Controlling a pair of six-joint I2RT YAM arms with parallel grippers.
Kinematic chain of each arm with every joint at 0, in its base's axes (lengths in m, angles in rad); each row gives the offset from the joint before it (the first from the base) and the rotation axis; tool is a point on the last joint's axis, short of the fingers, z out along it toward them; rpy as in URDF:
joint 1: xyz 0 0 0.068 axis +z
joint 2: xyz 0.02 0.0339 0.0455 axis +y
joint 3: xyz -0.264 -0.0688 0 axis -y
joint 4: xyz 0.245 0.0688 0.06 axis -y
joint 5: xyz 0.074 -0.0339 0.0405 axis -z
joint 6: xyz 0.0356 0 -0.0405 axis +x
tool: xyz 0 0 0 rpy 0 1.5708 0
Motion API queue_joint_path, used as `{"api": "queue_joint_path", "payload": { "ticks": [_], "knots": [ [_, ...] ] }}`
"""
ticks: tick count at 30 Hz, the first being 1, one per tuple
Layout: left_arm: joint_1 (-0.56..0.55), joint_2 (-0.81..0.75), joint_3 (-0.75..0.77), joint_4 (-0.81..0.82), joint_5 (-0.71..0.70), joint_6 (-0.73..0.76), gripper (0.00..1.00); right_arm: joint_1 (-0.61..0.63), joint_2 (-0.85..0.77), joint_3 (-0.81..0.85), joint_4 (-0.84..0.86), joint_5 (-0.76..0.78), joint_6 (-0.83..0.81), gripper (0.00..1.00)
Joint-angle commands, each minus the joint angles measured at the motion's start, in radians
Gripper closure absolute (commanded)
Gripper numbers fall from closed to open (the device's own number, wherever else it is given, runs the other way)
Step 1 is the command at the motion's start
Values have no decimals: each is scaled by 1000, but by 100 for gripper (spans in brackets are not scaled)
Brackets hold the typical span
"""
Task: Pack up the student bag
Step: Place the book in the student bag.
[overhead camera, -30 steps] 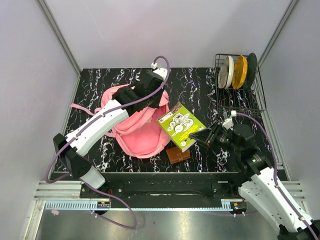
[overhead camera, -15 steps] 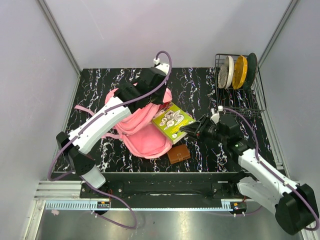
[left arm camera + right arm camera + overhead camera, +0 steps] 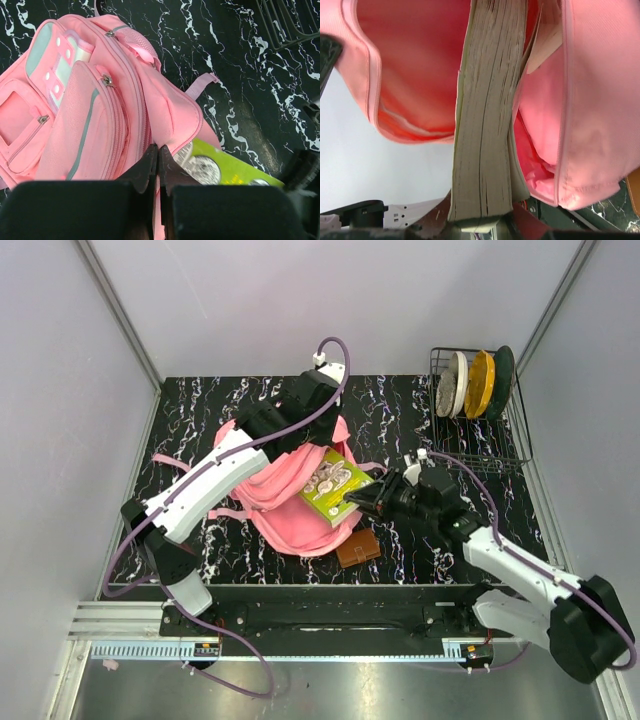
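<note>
The pink student bag (image 3: 280,502) lies on the black marbled table with its mouth facing right. My left gripper (image 3: 308,440) is shut on the upper rim of that mouth and holds it up; the left wrist view shows the fingertips (image 3: 158,151) pinching pink fabric of the student bag (image 3: 75,110). My right gripper (image 3: 366,502) is shut on a thick green book (image 3: 328,485) whose far end sits inside the mouth. In the right wrist view the book's page edge (image 3: 487,125) runs from the right gripper (image 3: 482,222) into the pink lining (image 3: 415,65). The green cover (image 3: 227,169) peeks out beneath the rim.
A small brown notebook (image 3: 357,548) lies on the table just under the book, near the front edge. A wire dish rack (image 3: 478,425) with white, yellow and dark plates stands at the back right. Pink straps (image 3: 165,458) trail off to the bag's left.
My right arm has carried the green book leftward, from beside the bag into its mouth. The left gripper has drawn the bag's rim up and a little to the right.
</note>
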Motion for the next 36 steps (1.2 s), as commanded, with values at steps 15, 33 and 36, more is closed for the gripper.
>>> {"api": "queue_joint_path", "payload": {
  "ticks": [15, 33, 36],
  "knots": [
    [-31, -58, 102, 153, 6, -38, 100, 140, 637, 409, 426, 355, -25, 100],
    [-31, -122, 3, 193, -16, -32, 100, 192, 873, 532, 412, 438, -57, 57],
    [-29, -142, -40, 199, -39, -33, 100, 191, 821, 503, 366, 440, -109, 38]
  ]
}}
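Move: About 9 cm ahead of the right hand, 10 cm to its left and 7 cm lower is the student bag's open mouth, the held green book already partly in it. The flap edge pinched by the left hand sits some 9 cm ahead, 7 cm left and 8 cm above the right hand; the wallet lies nearly straight below, 2 cm to the right and 18 cm down. From the left hand, the mouth is roughly 5 cm back, 1 cm left and 13 cm lower. Pushing the green book deeper into the student bag, the right hand travels about 15 cm forward and 13 cm left while sinking some 8 cm, following the book in under the raised flap and turning some 10 degrees clockwise as it tips down. Its fingers open at the end to release the book; the left hand stays, keeping its pinch on the flap. ##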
